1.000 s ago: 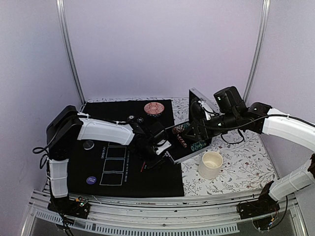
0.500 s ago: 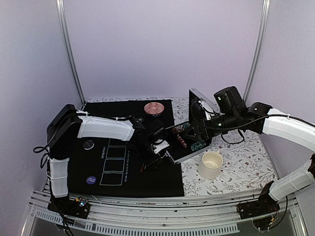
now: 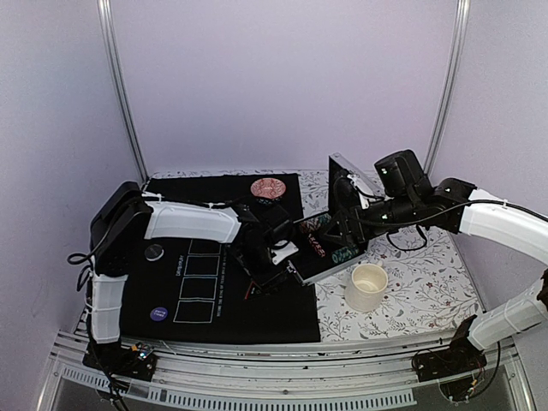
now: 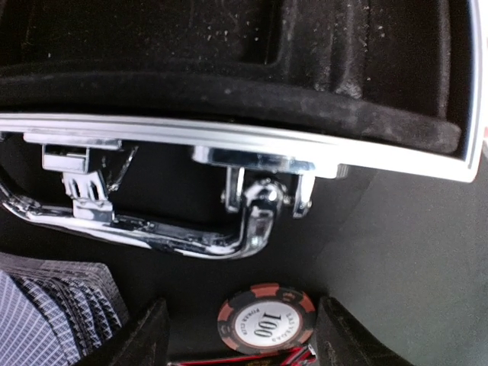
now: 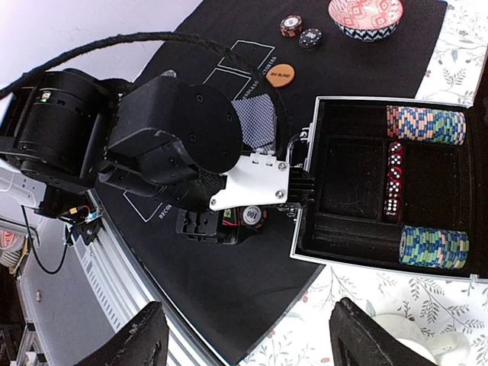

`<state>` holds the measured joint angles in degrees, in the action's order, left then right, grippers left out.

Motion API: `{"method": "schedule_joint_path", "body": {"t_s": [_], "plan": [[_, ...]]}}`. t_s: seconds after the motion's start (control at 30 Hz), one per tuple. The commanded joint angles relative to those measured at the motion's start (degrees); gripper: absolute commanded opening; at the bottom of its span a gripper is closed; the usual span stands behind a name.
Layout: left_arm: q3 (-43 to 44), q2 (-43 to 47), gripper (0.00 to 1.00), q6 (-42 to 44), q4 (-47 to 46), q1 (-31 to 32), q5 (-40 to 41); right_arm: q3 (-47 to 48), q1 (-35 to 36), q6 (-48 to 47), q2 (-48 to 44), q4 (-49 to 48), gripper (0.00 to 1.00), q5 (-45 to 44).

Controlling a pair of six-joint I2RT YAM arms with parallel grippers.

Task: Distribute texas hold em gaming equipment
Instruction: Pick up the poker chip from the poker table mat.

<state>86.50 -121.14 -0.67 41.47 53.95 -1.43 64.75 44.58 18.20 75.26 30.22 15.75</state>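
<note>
A red-and-black striped poker chip [image 4: 265, 316] marked 100 lies flat on the black mat, just in front of the open case's chrome handle [image 4: 152, 229]. My left gripper [image 4: 244, 339] is open around it, a finger on each side with a gap to the chip. A stack of grey-blue-backed cards [image 4: 53, 313] lies to its left. My right gripper [image 5: 258, 343] hangs open and empty high above the case [image 5: 343, 175], looking down on the left gripper [image 3: 267, 272] and the chip [image 5: 252, 216]. In the case are two chip stacks [image 5: 425, 124] [image 5: 433, 246] and red dice [image 5: 393, 179].
On the mat are an orange disc [image 5: 282, 75], two chips [image 5: 290, 25] [image 5: 310, 37], a black disc [image 3: 154, 252], a purple disc [image 3: 158, 314] and the red patterned bowl [image 3: 268, 188]. A white cup [image 3: 366, 287] stands on the floral cloth in front of the case [image 3: 330, 248], toward its right end.
My left gripper's fingers have spread wider, and the left arm has shifted a little to the right. The right arm has hardly moved.
</note>
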Motion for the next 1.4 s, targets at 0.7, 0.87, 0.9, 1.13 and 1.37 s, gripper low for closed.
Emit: {"method": "schedule_joint_path", "body": {"t_s": [0.7,0.87,0.9,1.13,1.37], "plan": [[-1.9,-0.94,0.58,0.53,4.39,3.06,1.57,-0.41,0.23,-0.49,-1.69,1.07,0.74,-0.63],[-1.78,-0.94,0.58,0.47,5.25,2.72,1.94,-0.36,0.17,-0.51,-1.87,1.07,0.74,-0.79],[-1.77,-0.94,0.57,0.49,5.35,2.66,2.03,-0.36,0.18,-0.45,-1.88,1.03,0.74,-0.8],[-1.51,-1.11,0.44,0.38,5.9,2.67,2.73,-0.4,0.16,-0.57,-1.85,1.06,0.74,-0.75],[-0.97,-0.96,0.33,0.42,5.87,2.6,2.36,-0.42,0.17,-0.61,-2.16,1.15,0.74,-0.76]]}}
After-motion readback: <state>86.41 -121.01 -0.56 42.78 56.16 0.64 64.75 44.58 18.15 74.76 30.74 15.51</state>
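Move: The orange-and-black 100 chip lies just under the left hand, some 1 cm back of it and 1 cm below, already between the open fingers. The red triangle marker is about 2 cm back and 2 cm left of that hand, the card deck about 7 cm ahead and 4 cm left, and the case handle about 7 cm ahead and 2 cm right. From the right hand the chip is some 16 cm left, 1 cm ahead and 22 cm below. The left fingers close to the chip's rim from both sides, their gap shrinking from roughly 7 cm to a chip's width. First the hand, pointing down just above the mat, slides back about 1 cm and slightly right to centre over the chip; then it holds there while most of the closing comes at the end, gripper effort rising. ##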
